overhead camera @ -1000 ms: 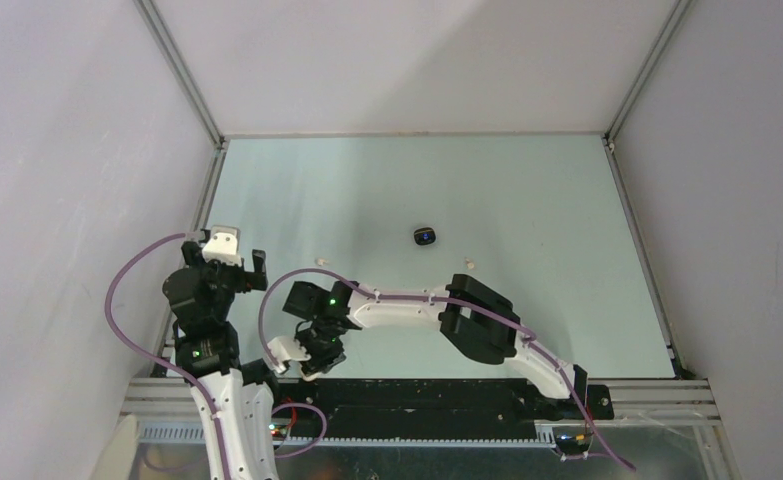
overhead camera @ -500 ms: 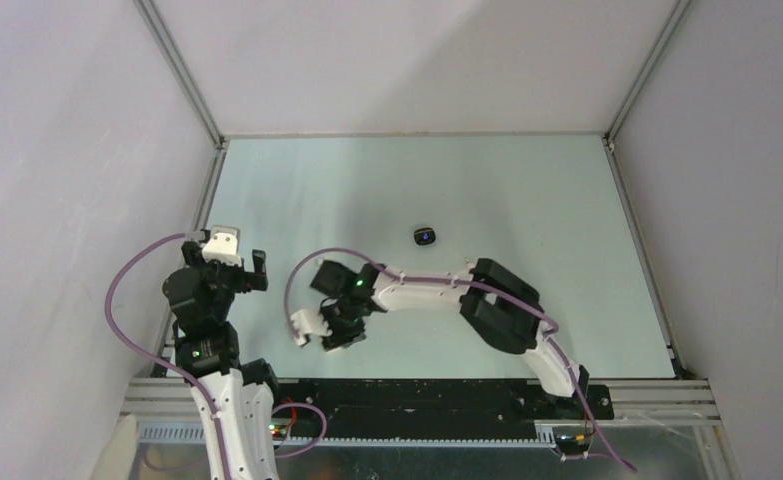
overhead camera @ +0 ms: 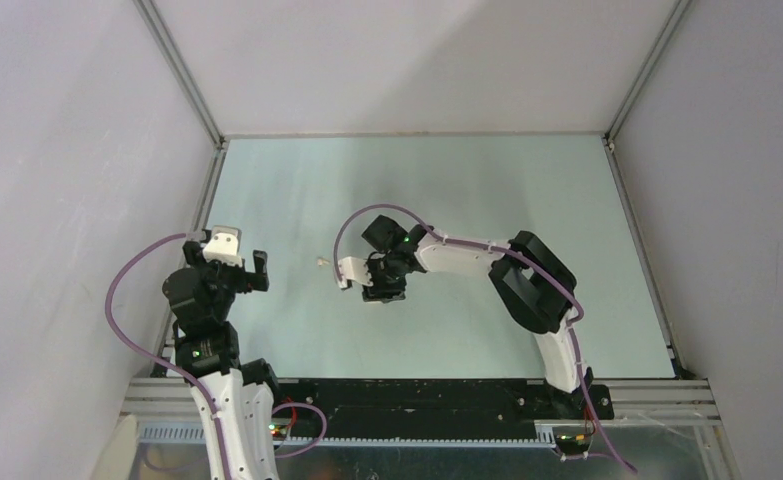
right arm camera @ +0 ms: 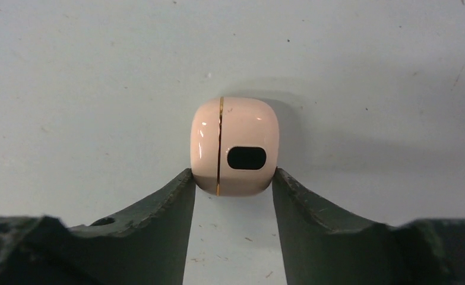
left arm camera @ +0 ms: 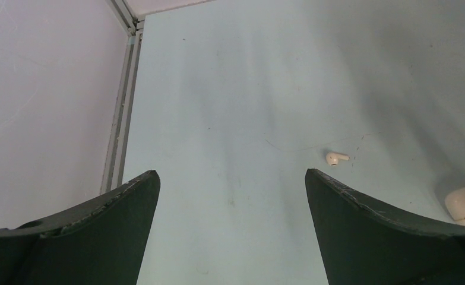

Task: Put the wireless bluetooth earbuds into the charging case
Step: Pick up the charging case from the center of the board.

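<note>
The charging case (right arm camera: 234, 146) is a closed beige pebble with a gold seam and a dark oval spot. My right gripper (right arm camera: 233, 178) is half open around the charging case, its two fingertips at the case's near sides. From above, the case (overhead camera: 346, 270) is mostly hidden under the right gripper (overhead camera: 357, 273), left of the table's middle. One cream-white earbud (overhead camera: 321, 262) lies on the table just left of the case, also seen from the left wrist (left arm camera: 335, 158). My left gripper (left arm camera: 231, 173) hangs open and empty above the left side, well short of the earbud.
The pale green table (overhead camera: 527, 190) is walled by grey panels with metal rails (overhead camera: 205, 200) along its edges. The right arm (overhead camera: 527, 285) arches across the centre right and hides part of the tabletop. The arm bases sit on a black rail (overhead camera: 417, 395) at the near edge.
The right arm has swung away from the near edge toward the table's middle, carrying the case with it. It now covers a small black object and a white earbud seen earlier. The left arm stayed still.
</note>
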You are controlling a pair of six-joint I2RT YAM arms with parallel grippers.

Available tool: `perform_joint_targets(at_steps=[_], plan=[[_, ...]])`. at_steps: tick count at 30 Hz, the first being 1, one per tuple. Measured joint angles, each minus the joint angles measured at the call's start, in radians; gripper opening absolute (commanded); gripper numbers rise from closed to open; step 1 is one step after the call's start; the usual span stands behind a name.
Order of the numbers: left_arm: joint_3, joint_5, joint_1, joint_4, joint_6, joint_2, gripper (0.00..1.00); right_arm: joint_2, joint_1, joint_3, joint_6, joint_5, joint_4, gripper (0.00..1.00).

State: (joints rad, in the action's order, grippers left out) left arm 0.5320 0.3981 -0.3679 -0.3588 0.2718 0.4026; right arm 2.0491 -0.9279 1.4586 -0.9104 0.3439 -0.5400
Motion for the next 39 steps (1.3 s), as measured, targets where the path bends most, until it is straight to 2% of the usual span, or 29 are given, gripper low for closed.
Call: perform_joint_targets(at_steps=[2,6,13,19,25,29,39], plan=[[0.0,0.0,0.0,-0.001,0.0,0.0,0.99,0.0,0.005,-0.002,0.003,-0.007,0.004,0.75],[0.0,0.003,0.0,-0.003,0.0,0.0,0.99,-0.005,0.003,-0.006,0.013,-0.045,0.037,0.88],[0.0,0.008,0.0,-0.004,0.0,-0.006,0.99,-0.011,0.0,-0.013,0.066,-0.142,0.092,0.93],[0.0,0.01,0.0,-0.004,0.0,-0.007,0.99,-0.011,0.011,-0.021,0.097,-0.296,0.188,0.98],[0.0,0.019,0.0,-0.004,0.0,-0.01,0.99,-0.002,0.039,-0.025,0.134,-0.399,0.26,0.99],[0.0,0.023,0.0,-0.004,0.0,-0.01,0.99,0.002,0.06,-0.011,0.169,-0.364,0.24,0.99],[0.0,0.026,0.0,-0.004,0.002,-0.01,0.99,-0.041,0.132,-0.01,0.066,-0.047,0.054,0.99]])
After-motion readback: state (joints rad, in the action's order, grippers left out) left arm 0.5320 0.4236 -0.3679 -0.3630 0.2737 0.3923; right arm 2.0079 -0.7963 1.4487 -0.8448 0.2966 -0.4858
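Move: The pink charging case lies flat on the board between the right hand's half-open fingers, its middle about 1 cm left of that hand and roughly 1 cm lower. One white earbud lies some 13 cm to that hand's left and 9 cm farther out; the dark case is about 15 cm ahead and 10 cm to its right, both at board level. From the idle left hand, the charging case lies around 28 cm right, 4 cm nearer the base and 20 cm down. The charging case is let go as the right fingers spread from half open to fully wide. The right hand then travels forward about 10 cm, turning some 20 degrees clockwise with its fingertips swinging forward, and eases rightward. It then comes back about 4 cm, undoing most of the tilt, and ends a little higher, clear of the case. ##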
